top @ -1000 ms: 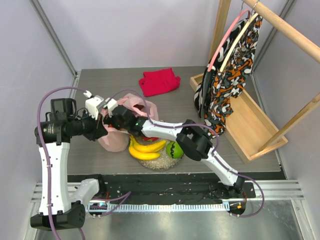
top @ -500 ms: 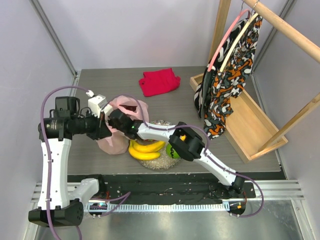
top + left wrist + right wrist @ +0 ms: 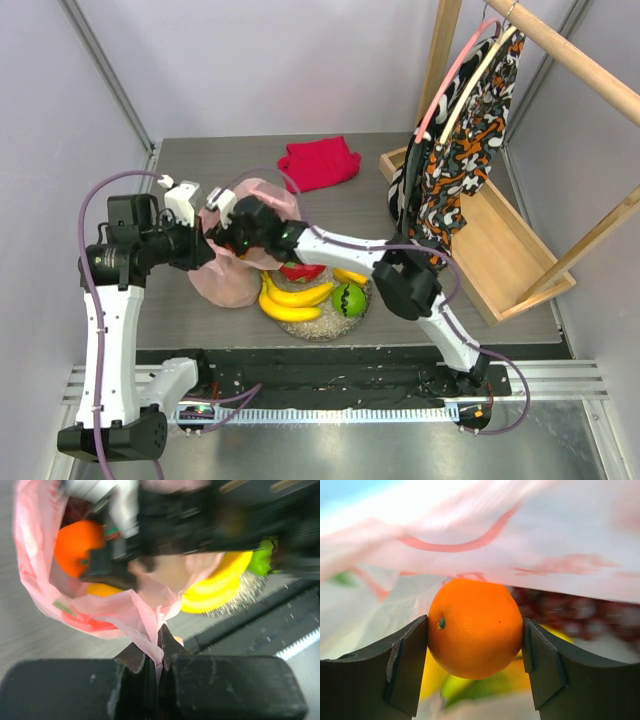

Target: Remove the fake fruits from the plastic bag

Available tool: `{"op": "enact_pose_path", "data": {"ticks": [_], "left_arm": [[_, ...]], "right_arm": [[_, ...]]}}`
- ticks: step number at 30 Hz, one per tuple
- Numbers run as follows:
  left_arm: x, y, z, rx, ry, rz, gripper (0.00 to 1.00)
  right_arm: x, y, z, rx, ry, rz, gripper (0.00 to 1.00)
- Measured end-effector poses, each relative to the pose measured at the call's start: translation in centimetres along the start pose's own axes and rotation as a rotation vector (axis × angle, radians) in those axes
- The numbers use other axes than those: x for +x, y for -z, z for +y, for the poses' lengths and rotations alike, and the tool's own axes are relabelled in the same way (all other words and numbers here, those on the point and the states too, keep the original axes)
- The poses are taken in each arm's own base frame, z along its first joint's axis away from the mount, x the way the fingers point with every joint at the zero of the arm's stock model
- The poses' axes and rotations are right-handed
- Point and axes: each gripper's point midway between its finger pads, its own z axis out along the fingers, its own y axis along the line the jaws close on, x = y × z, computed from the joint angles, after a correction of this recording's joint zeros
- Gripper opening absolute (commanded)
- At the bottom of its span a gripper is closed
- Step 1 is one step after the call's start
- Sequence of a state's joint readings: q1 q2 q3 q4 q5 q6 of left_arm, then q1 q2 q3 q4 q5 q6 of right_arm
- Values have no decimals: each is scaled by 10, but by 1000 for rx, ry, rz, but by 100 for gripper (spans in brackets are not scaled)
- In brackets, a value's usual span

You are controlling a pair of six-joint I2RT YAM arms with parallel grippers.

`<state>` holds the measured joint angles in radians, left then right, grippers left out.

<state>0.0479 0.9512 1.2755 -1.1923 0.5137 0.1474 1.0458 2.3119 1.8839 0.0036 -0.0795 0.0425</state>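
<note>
The pale pink plastic bag (image 3: 228,282) hangs at the left of the table, held up by a pinch of its rim (image 3: 145,640) in my shut left gripper (image 3: 159,652). My right gripper (image 3: 238,232) reaches into the bag's mouth and is shut on the orange (image 3: 475,627), one pad pressing each side. The left wrist view also shows the orange (image 3: 77,545) inside the bag. Dark grapes (image 3: 560,612) and a yellow fruit (image 3: 432,680) lie behind and below it. Bananas (image 3: 293,298), a small watermelon (image 3: 349,299) and a red dragon fruit (image 3: 300,271) lie on the glittery plate (image 3: 322,327).
A folded red cloth (image 3: 318,163) lies at the back. A wooden rack (image 3: 505,255) with a patterned garment (image 3: 455,150) on a hanger stands at the right. A black rail (image 3: 340,375) runs along the near edge.
My right gripper's jaws have come in onto the orange inside the bag, and the right forearm has swung to the right. The left gripper still pinches the bag's rim.
</note>
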Motion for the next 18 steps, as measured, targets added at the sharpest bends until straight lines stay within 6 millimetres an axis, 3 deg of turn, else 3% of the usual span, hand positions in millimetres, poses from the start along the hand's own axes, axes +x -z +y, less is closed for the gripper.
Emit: {"op": "enact_pose_path", "data": {"ticks": [5,9,12,18], "left_arm": [[-16,-7,10,-38,5,-66,0],[-21,-15,19,-62,19,-79,0],[-28,-19,29,-97,17,-90,0],[-40,-29,47,-149,20,-82,0]], "right_arm": [[-78,61,-23,-7,1,-104,24],[-118,102,-37,-9,1,-177,23],[-116,125,-39,-30,-3,-162,22],[-67,180,-16,-147,36,-48,24]]}}
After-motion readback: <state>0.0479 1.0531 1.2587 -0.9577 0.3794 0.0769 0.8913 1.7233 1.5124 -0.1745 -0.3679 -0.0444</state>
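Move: The orange is already in my right hand, still inside the bag. The plate's middle lies about 20 cm to that hand's right, 10 cm back and 10 cm below. On it, the dragon fruit sits some 16 cm right and 6 cm back of my hand, the bananas about 14 cm right and 12 cm back. From my left hand, which holds the bag's rim, the orange is roughly 10 cm ahead, 7 cm right and 13 cm below. I keep my grip on the orange and whip my right hand up out of the bag and rightward, some 15 cm up and 13 cm across, swinging back about 6 cm and sinking slightly at the end, closing on the plate sideways. Meanwhile my left hand, still pinching the rim, carries it about 6 cm forward and a little left. ##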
